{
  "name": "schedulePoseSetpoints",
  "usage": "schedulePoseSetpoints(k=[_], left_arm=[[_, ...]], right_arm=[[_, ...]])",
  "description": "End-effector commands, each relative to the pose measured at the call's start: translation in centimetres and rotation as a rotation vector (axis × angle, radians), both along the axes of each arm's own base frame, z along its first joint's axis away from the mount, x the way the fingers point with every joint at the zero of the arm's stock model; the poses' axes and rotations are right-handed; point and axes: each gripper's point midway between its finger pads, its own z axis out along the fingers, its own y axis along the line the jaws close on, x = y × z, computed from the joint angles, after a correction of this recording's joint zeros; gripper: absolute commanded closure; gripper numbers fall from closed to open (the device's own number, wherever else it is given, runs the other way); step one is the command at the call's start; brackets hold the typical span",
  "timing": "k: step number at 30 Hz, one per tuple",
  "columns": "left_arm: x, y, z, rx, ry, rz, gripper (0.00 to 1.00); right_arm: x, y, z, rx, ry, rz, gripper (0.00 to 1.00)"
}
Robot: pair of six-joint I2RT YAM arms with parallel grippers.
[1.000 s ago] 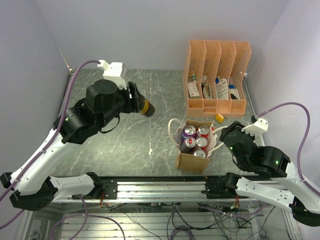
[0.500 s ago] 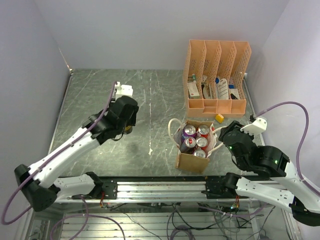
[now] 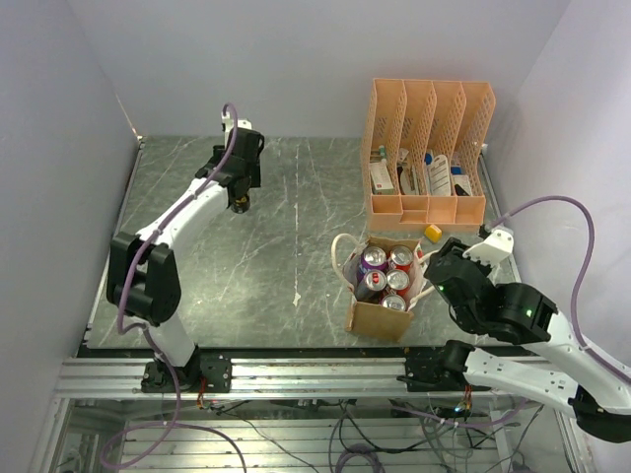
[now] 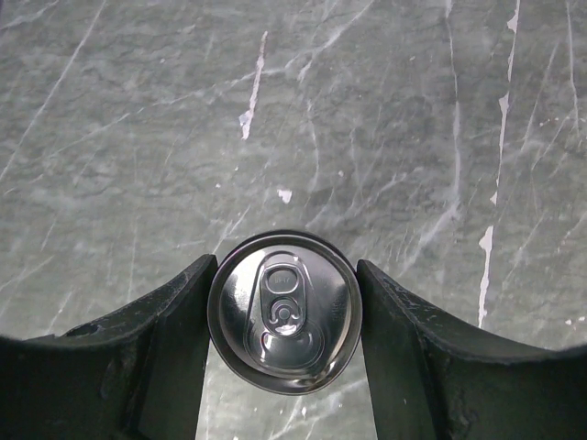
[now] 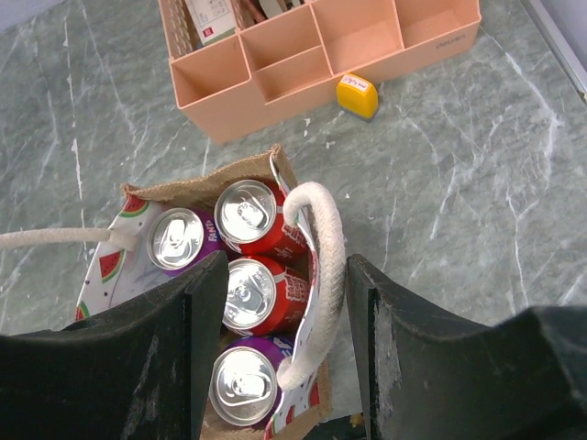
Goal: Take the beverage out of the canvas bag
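The canvas bag stands near the table's front right and holds several purple and red beverage cans. Its white rope handle loops up on the right side. My right gripper hovers over the bag, open, its fingers either side of the handle and the bag's right wall. My left gripper is shut on a beverage can, seen from above with its silver top up. In the top view that gripper is stretched to the back left of the table. Whether the can touches the table I cannot tell.
A peach perforated file organizer with packets in it stands behind the bag at the back right. A small yellow object lies between the organizer and the bag. Walls close in the left, back and right sides.
My left arm has swung out from the middle left toward the back left of the table, carrying the can. The right gripper has stayed over the bag.
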Motion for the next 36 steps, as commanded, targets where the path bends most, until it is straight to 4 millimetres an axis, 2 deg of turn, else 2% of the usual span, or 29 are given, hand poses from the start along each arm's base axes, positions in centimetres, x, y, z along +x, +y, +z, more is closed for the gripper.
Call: schedulePoseSetpoints(k=[1, 7, 20, 29, 30, 31, 33, 36], left_arm=[[4.8, -0.3, 4.8, -0.092, -0.178, -0.03, 0.93], [5.6, 2.2, 2.9, -0.146, -0.176, -0.015, 0.93], [7.1, 3.0, -1.0, -0.144, -0.092, -0.056, 0.93], [7.3, 3.4, -2.5, -0.105, -0.067, -0.057, 0.93], [7.2, 3.4, -2.6, -0.102, -0.065, -0.057, 0.87], [7.2, 3.5, -2.6, -0.101, -0.065, -0.055, 0.78], [7.1, 3.6, -2.3, -0.096, -0.066, -0.05, 0.5], [6.5, 3.7, -0.9, -0.101, -0.084, -0.051, 0.24]], right_arm=[[0.1, -0.2, -0.1, -0.012, -0.004, -0.02, 0.46], [0.2, -0.2, -0.3, -0.028, 0.002, -0.029, 0.46], [0.6, 0.7, -1.2, -0.098, 0.051, -0.018, 0.45], [0.5, 0.6, -0.9, -0.071, 0.033, -0.01, 0.45], [0.5, 0.6, -0.8, -0.068, 0.031, -0.01, 0.45], [0.5, 0.6, -0.8, -0.067, 0.03, -0.008, 0.45], [0.5, 0.5, -0.8, -0.066, 0.03, -0.009, 0.45], [0.5, 0.5, -0.7, -0.063, 0.028, -0.01, 0.45]])
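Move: Some 5 cm ahead of the left hand, 3 cm to its left and 14 cm below lies the bare patch of table meant for the dark can it already holds upright. The canvas bag is about 24 cm back and 35 cm to the right of that hand; the peach organizer is roughly 12 cm ahead and 49 cm right. From the right hand, the table patch is some 31 cm ahead and 47 cm left. Easing the held can forward and to the left over the open tabletop, the left hand then sinks to set it down, about 5 cm forward and 5 cm down in all, with a small leftward shift. The hand rolls slightly so that its left side dips, and the fingers keep their pinch around the can's top before standing still at the bottom. ##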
